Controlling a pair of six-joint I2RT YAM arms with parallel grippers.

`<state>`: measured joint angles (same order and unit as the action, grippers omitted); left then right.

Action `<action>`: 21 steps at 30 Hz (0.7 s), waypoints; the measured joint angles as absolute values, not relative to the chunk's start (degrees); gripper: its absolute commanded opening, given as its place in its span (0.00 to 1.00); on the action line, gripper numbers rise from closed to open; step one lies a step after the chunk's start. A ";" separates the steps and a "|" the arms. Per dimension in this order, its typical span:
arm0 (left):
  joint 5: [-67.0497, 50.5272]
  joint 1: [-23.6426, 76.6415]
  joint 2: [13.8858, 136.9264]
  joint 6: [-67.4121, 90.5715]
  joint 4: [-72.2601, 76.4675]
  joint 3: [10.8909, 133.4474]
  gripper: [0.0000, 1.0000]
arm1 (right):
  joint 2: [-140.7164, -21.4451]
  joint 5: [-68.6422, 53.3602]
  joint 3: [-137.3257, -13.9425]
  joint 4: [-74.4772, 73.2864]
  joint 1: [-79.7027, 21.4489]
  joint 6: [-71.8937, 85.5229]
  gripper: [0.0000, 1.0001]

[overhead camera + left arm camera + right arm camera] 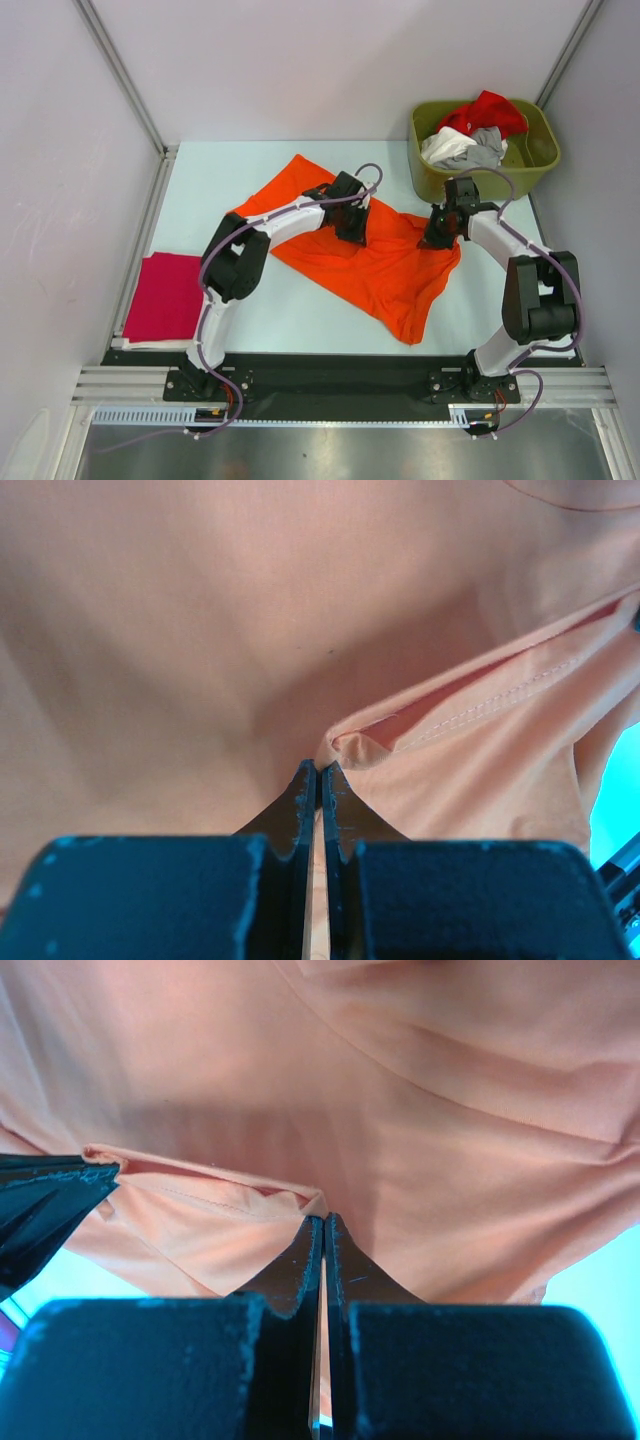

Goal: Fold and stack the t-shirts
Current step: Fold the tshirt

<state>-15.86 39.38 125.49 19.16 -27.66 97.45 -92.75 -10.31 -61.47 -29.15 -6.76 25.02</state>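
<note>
A large bright orange t-shirt (390, 280) lies rumpled across the middle of the table. My left gripper (352, 232) is down on its upper middle and my right gripper (438, 238) on its right edge. In the left wrist view the left gripper (320, 770) is shut, pinching a puckered fold of orange cloth (200, 630) beside a stitched hem. The right gripper (324, 1218) is shut the same way on a hemmed fold of the orange cloth (450, 1110). A magenta-red t-shirt (165, 297) lies folded flat at the table's left edge.
An olive-green bin (480, 187) stands at the back right, close behind the right arm. It holds a red t-shirt (490, 110), a white one (445, 147) and a grey one (487, 152). White walls enclose the table on three sides.
</note>
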 measured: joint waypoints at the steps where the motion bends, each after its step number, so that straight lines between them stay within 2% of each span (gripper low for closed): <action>1: -15.90 39.38 125.51 19.16 -27.70 97.54 0.04 | -92.31 -10.24 -61.41 -29.36 -6.79 25.08 0.00; 12: -16.62 39.24 127.13 19.14 -28.10 99.48 0.06 | -94.19 -9.32 -62.26 -29.52 -6.24 25.19 0.00; 15: -16.84 39.20 128.42 18.96 -28.69 100.64 0.16 | -97.56 -8.95 -63.40 -29.58 -6.04 24.82 0.03; 17: -16.84 39.16 129.08 18.90 -29.34 101.16 0.23 | -99.74 -8.56 -64.29 -30.09 -6.02 24.56 0.09; 18: -16.71 39.11 129.23 18.85 -30.11 101.45 0.34 | -100.53 -8.21 -64.75 -30.59 -6.02 24.36 0.14; 19: -16.53 39.03 129.23 18.59 -30.61 101.54 0.38 | -101.06 -7.86 -65.12 -31.14 -5.98 24.23 0.22; 20: -15.88 38.92 129.23 18.44 -31.31 101.78 0.41 | -101.25 -7.40 -65.30 -31.86 -5.96 23.88 0.26; 21: -15.16 38.68 129.08 18.31 -31.46 101.89 0.49 | -101.25 -6.92 -65.30 -32.40 -5.91 23.66 0.34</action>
<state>-15.16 38.68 129.08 18.31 -31.46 101.89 -101.25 -6.92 -65.30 -32.40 -5.91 23.66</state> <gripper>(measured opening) 0.382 0.213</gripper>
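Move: Each hand still pinches the folded-over edge of the orange t-shirt and brings it to the cloth straight beneath: about 2 cm below the left hand and some 4 cm below the right. From the left hand, the shirt's far corner lies about 18 cm ahead and 14 cm left. From the right hand, the green bin is about 20 cm ahead and 12 cm right, and the shirt's near tip 22 cm back and 4 cm left. Down after a slight lift, both hands lower the pinched edge towards the shirt underneath, the right about 4 cm with a small drift right and a tilt of under 10 degrees, the left only about 1 cm. At the bottom the fingers open, the left ones wider, and let go of the edge. ##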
